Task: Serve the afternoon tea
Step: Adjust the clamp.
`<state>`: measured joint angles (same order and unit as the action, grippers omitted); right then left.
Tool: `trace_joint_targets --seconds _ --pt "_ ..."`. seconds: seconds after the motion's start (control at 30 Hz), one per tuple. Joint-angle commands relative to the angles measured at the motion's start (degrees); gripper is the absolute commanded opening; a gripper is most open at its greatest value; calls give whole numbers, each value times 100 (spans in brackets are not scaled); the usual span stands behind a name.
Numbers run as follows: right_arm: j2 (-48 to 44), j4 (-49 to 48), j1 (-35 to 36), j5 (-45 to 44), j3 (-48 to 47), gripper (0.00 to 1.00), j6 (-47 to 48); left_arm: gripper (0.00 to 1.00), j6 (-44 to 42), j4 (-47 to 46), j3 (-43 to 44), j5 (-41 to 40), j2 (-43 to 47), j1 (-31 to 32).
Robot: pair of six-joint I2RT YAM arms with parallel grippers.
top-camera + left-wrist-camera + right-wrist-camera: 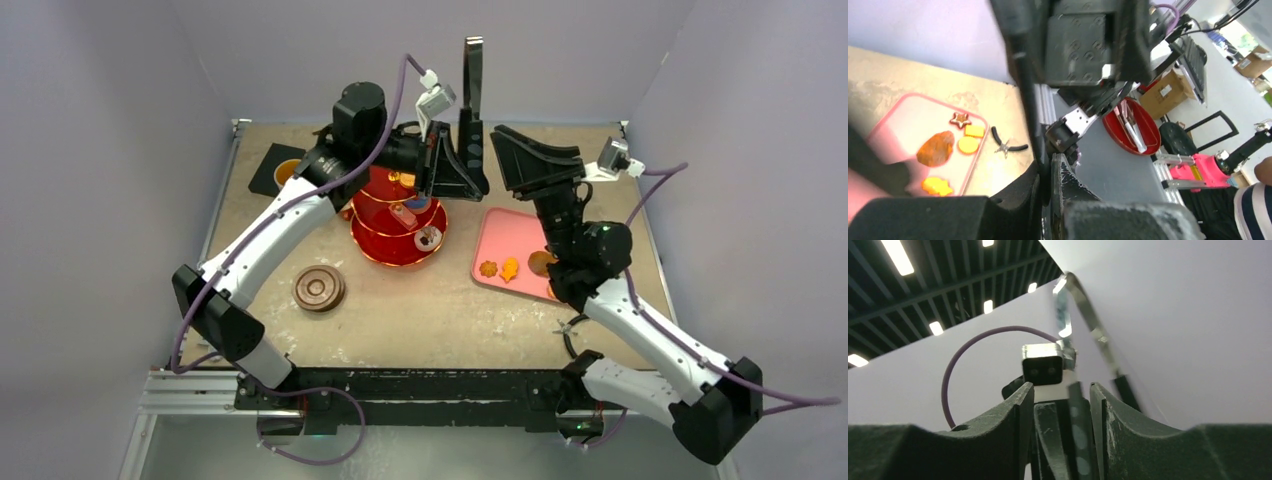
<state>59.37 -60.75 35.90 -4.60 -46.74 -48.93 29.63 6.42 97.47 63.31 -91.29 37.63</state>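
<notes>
The red three-tier stand [400, 240] stands mid-table with small pastries [428, 237] on its tiers. More pastries [510, 268] lie on the pink tray [520, 225]. A small copper cup [287, 170] sits on a black mat at the back left, and a brown saucer [319, 288] lies in front of the stand. Above the stand, my left gripper [468, 150] [1050, 162] is shut on one arm of the upright black tongs [473, 75] [1020, 85] [1088, 315]. My right gripper [497, 140] [1060, 390] faces it across a gap. Its jaws stand apart with nothing between them.
Black-handled pliers [570, 330] [1008, 145] lie near the table's front right corner, beside the tray [908, 125]. Grey walls close in the table at the back and on both sides. Both arms cross the air above the stand and tray.
</notes>
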Motion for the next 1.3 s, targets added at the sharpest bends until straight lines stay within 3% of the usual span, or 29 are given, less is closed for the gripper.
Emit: trace_joint_targets --seconds 0.0,0.1,0.27,0.37,0.57,0.67,0.8,1.27 --pt "-562 1301 -171 502 -494 51 738 0 -1562 1673 748 19 -67 -223" --pt "-755 2227 -396 1023 -788 57 1096 0 -2448 2815 1239 -7 -264 -230" --pt "-610 4303 -687 1841 -2009 79 2294 0 -3644 3996 1739 -31 -444 -220" --pt "-466 5256 -952 2737 -2733 96 3027 0 -4557 5155 2290 -7 -715 -133" --pt "217 7154 -1348 4744 -4007 99 4410 0 -6088 6790 2893 -227 -902 79" --pt "234 7518 -1363 5296 -4168 99 4759 0 -6554 7236 2999 -376 -877 80" --pt "140 7848 -1381 5245 -4099 99 5234 0 -6835 7485 2939 -510 -761 84" --pt "571 7184 -1494 6081 -3484 99 5455 0 -6841 7586 2848 -389 -598 79"
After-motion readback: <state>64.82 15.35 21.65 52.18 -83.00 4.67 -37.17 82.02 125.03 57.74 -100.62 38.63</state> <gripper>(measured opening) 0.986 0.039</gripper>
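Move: The left gripper already pinches the black end of the clamp, whose middle lies about 8 cm ahead and 5 cm above it; the half-open right gripper waits some 4 cm ahead, 5 cm to the right and 8 cm higher. The red tiered stand is roughly 11 cm ahead, 12 cm left and 28 cm below the left hand. From the right hand the clamp's middle lies about 4 cm ahead, 5 cm left and 4 cm lower; the pink tray, 3 cm ahead, 11 cm right and 50 cm below. Keep the left fingers shut on the clamp: ease them briefly forward, then lower them about 7 cm while drawing left and back, tipping the fingers downward and swinging the clamp's free end to the right. Meanwhile lift the right gripper a little, open it wide and roll it some 70 degrees until its fingers point left, then sink and ease left to bracket the clamp without closing. ##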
